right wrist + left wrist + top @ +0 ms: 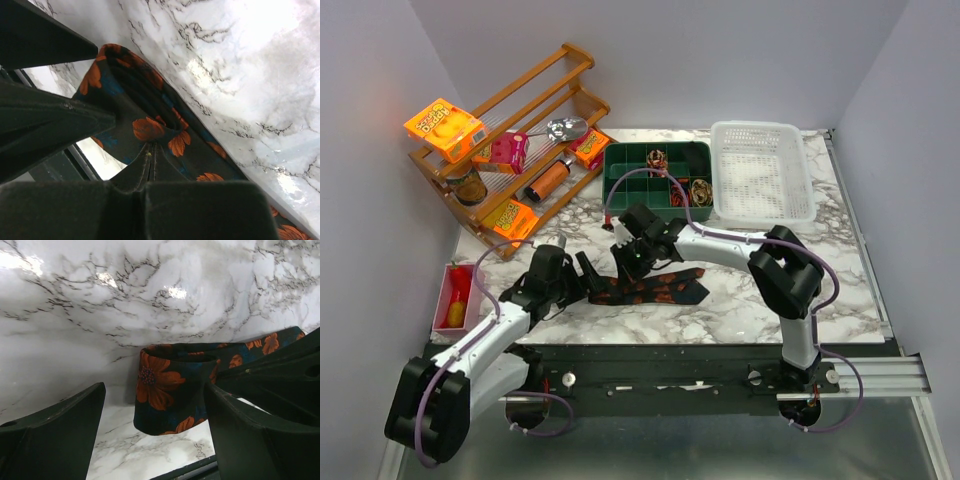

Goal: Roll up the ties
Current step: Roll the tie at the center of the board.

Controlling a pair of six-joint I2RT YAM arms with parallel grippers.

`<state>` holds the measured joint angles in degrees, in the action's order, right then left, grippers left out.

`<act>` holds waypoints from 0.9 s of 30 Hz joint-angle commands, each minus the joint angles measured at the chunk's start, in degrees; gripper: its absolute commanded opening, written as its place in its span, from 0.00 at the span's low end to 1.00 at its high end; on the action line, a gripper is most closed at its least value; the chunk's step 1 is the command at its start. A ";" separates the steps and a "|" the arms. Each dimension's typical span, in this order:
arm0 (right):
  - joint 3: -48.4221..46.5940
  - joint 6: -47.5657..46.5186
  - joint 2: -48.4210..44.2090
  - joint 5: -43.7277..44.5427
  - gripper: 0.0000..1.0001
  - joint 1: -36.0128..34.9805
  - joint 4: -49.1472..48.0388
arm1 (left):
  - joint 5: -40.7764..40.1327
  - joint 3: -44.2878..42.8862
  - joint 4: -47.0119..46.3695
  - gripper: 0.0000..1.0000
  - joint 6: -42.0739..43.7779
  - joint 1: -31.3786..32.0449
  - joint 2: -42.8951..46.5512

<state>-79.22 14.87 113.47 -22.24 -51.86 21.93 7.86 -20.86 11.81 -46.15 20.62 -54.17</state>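
A dark tie with orange flowers (655,289) lies on the marble table (740,300), its left end folded up into a loop. My right gripper (626,262) is shut on that folded end; in the right wrist view my gripper (151,151) pinches the fabric beside the loop (131,90). My left gripper (583,274) is open just left of it. In the left wrist view the loop (167,390) stands between the spread fingers (55,427) of my gripper (155,390), touching neither. Rolled ties (657,158) sit in the green organiser (620,185).
A white mesh basket (762,170) stands at the back right. A wooden rack (535,95) with orange snack packets (444,128) leans at the back left. A pink bin (448,295) with red and yellow items is at the left edge.
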 commanded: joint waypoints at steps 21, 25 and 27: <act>2.05 -0.37 -1.14 1.50 0.02 -0.09 -1.28 | 7.00 7.33 -17.71 0.61 -1.49 -0.41 -0.59; 1.96 -0.37 -2.81 1.15 0.02 -0.18 -0.84 | 6.21 6.10 -15.77 0.62 -0.26 -0.41 -0.49; 1.79 -0.37 -3.43 1.06 0.02 -0.09 -0.58 | 6.03 5.92 -15.24 0.63 0.09 -0.41 -0.76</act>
<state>-77.47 14.74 113.84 -21.69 -51.86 21.30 14.39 -13.21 -4.43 -47.90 20.58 -54.94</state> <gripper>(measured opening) 0.023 0.622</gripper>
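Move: The tie's rolled end stands almost between my open left fingers, about 3 cm to the right of the left hand and 2 cm below, level fore and aft. From my right hand, shut, the roll is some 5 cm left, 1 cm back and 2 cm below; the flat tail's middle lies about 10 cm to that hand's right, 1 cm back and 3 cm lower, and the green tray some 23 cm ahead and 7 cm right. I slide my left hand about 2 cm right over the roll, sinking slightly and rolling the wrist some 10 degrees so its left side dips, and close the fingers from wide open until they pinch the roll from both sides. Meanwhile my right hand, kept shut, goes down about 2 cm beside the roll to press its tips on the tie there, stays, then starts easing up. ##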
